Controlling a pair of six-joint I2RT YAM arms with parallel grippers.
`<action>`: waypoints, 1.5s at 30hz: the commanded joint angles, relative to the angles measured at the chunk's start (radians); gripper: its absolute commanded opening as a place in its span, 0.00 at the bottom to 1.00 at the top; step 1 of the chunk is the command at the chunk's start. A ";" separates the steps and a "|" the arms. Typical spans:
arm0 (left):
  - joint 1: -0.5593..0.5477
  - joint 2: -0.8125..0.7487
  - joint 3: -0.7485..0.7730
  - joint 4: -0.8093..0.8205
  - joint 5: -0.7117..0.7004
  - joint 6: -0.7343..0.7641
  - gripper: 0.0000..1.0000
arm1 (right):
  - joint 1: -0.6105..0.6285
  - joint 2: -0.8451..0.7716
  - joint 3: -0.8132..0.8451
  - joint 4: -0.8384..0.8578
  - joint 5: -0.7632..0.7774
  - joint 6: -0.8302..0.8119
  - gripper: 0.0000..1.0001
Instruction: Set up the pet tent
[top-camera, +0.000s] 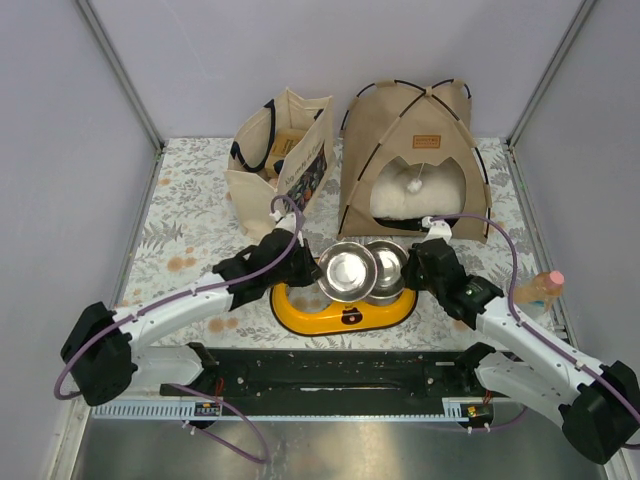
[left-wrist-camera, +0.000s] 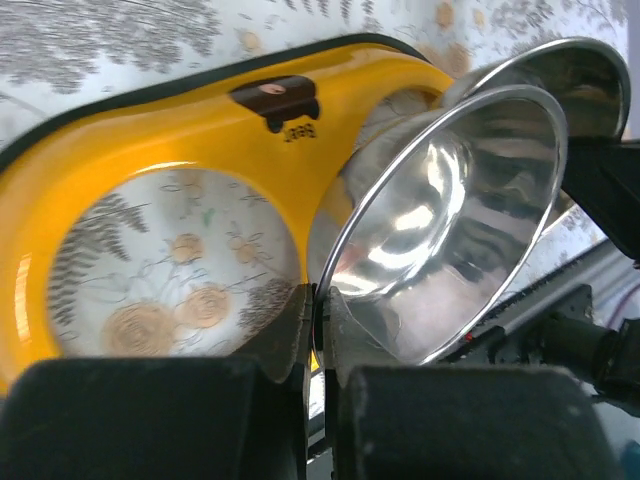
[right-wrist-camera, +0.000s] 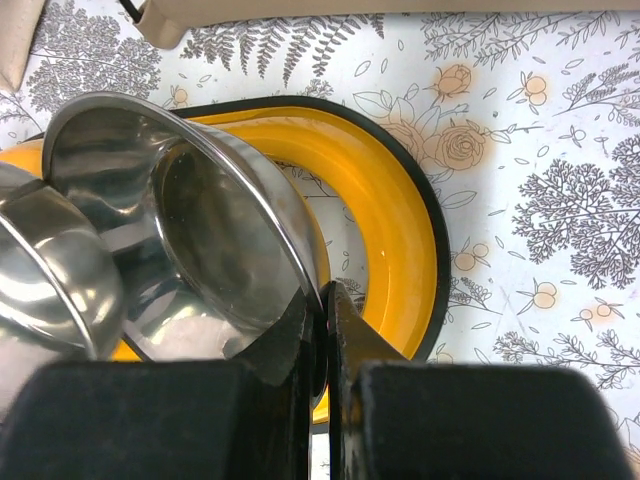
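Note:
The tan pet tent (top-camera: 415, 130) stands upright at the back right, with black poles, an arched doorway and a white pompom (top-camera: 417, 181) hanging in it. In front of it lies a yellow bowl holder (top-camera: 345, 316). My left gripper (top-camera: 312, 272) is shut on the rim of a tilted steel bowl (top-camera: 347, 270); the left wrist view shows this bowl (left-wrist-camera: 450, 220) pinched at the left gripper (left-wrist-camera: 325, 310) to the right of the holder's empty left ring (left-wrist-camera: 300, 150). My right gripper (top-camera: 412, 268) is shut on the rim of the second steel bowl (top-camera: 385, 268), which appears tilted (right-wrist-camera: 200, 230) at the right gripper (right-wrist-camera: 325, 300).
A beige tote bag (top-camera: 285, 160) with black handles stands at the back left beside the tent. A cream pillow (top-camera: 400, 200) lies inside the tent. A bottle with a pink cap (top-camera: 545, 290) stands at the right edge. A black rail (top-camera: 330, 370) runs along the near edge.

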 joint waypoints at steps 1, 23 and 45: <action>0.015 -0.098 -0.016 -0.125 -0.194 0.013 0.00 | 0.002 0.034 0.061 0.002 -0.022 0.042 0.00; 0.069 -0.262 -0.082 -0.333 -0.379 -0.040 0.00 | 0.003 0.252 0.140 -0.141 -0.022 0.117 0.34; 0.076 -0.126 -0.104 -0.210 -0.192 -0.027 0.00 | 0.003 0.103 0.140 -0.198 0.067 0.114 0.65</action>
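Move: The empty left hole of the yellow feeder lies about 4 cm left, 2 cm back and 7 cm below the left gripper, which holds its bowl by the left rim. The right bowl's middle is some 16 cm to this gripper's right, level front to back and 2 cm lower; the tote bag is 20 cm ahead and 10 cm left. From the right gripper, the right hole is roughly 7 cm left, straight across and 6 cm below, the left bowl 16 cm left at about its height, the tent 27 cm ahead. Press on down about 4.5 cm with the right gripper, tipping its fingers further down, to set the held bowl into the right hole; open it off the rim and lift 3.5 cm. Meanwhile carry the left bowl, rim still pinched, some 12 cm left to the left hole, twisting the wrist counter-clockwise and raising the hand's left side, then lower it slightly. ##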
